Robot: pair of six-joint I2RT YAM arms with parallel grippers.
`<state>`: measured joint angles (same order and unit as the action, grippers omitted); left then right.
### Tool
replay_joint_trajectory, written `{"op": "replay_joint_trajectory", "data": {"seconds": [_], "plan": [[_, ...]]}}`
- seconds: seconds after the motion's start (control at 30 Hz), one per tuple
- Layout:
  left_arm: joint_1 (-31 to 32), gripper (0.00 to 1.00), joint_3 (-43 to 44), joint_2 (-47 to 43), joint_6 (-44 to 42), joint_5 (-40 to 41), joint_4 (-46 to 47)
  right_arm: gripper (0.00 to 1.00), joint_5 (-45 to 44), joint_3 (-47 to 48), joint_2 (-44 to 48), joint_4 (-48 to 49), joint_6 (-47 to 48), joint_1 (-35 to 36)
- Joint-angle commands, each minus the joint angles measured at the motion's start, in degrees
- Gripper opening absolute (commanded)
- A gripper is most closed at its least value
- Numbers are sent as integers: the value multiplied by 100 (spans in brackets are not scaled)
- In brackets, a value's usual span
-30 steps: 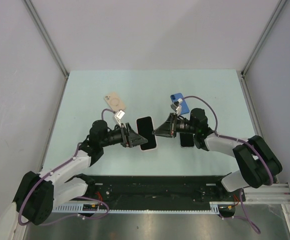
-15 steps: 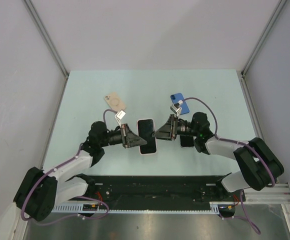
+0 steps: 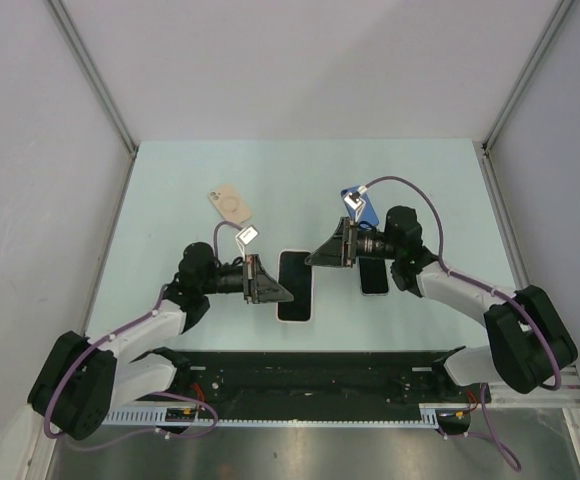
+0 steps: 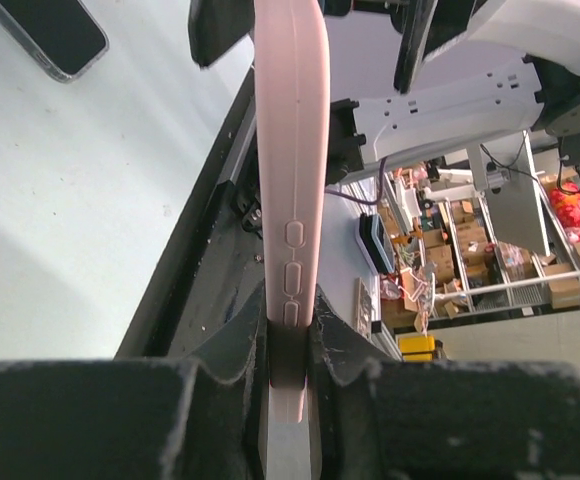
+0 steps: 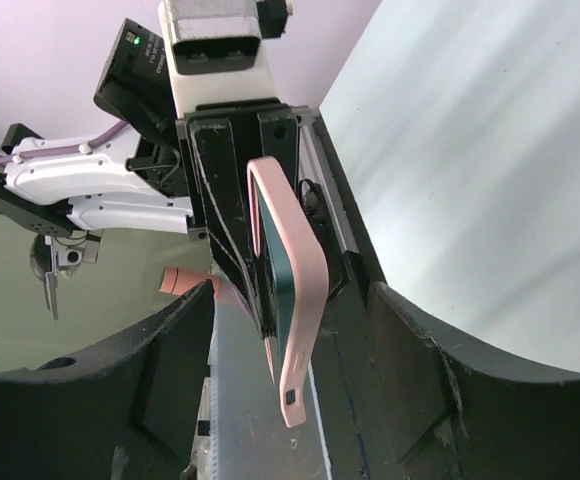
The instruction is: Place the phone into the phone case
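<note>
The phone sits screen-up inside a pink phone case (image 3: 295,285), held well above the table between the two arms. My left gripper (image 3: 268,283) is shut on the case's left long edge. In the left wrist view the pink case (image 4: 292,150) runs edge-on up from the pinched jaws of that gripper (image 4: 290,335). My right gripper (image 3: 320,252) stands open, up and to the right of the case. In the right wrist view the case (image 5: 295,300) with its dark phone hangs between the spread fingers of the gripper (image 5: 290,400), touching neither.
A second dark-screened phone (image 3: 374,276) lies flat under the right arm, also showing in the left wrist view as a phone (image 4: 55,35). A blue case (image 3: 363,208) and a beige case (image 3: 231,204) lie further back. The black base rail (image 3: 310,372) runs along the near edge.
The left gripper has shut on the pink case. The right gripper has opened and let go. The cased phone has moved slightly toward the near edge and lies flatter.
</note>
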<state>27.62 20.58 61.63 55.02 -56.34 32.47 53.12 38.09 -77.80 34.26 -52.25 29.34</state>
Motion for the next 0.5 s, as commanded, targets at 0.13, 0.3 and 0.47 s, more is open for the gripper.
{"op": "replay_joint_trajectory", "data": {"seconds": [0.13, 0.3, 0.47], "plan": [[16, 0, 227, 60, -281, -343, -2, 53, 286, 489, -350, 124, 128, -43], [-2, 0, 701, 218, -1290, 192, -1829, 26, 295, 516, -315, 160, 110, -25], [-55, 0, 939, 569, -1617, 649, -2770, 0, 295, 647, -227, 20, 153, 54]]}}
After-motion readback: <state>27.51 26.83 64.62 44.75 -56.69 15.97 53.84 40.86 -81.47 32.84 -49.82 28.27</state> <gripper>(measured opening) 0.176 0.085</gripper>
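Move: The phone in its pink case, screen up, is already pinched in my left fingers by its near left side; its middle is about 2 cm to their right, 2 cm ahead and 1 cm higher. From my open right hand that middle is some 4 cm left, 5 cm back and 2 cm lower. On the table, some 22 cm below my right hand, the other black phone lies about 19 cm right and 7 cm ahead, the blue phone roughly 16 cm right and 26 cm ahead. I shut my right fingers from about two-thirds open until they pinch the case's right edge near its far end, while that hand eases some 1.5 cm forward and sinks slightly. My left hand keeps its pinch on the left edge and lowers about 2 cm, its fingertips dipping by some 5 to 10 degrees. ##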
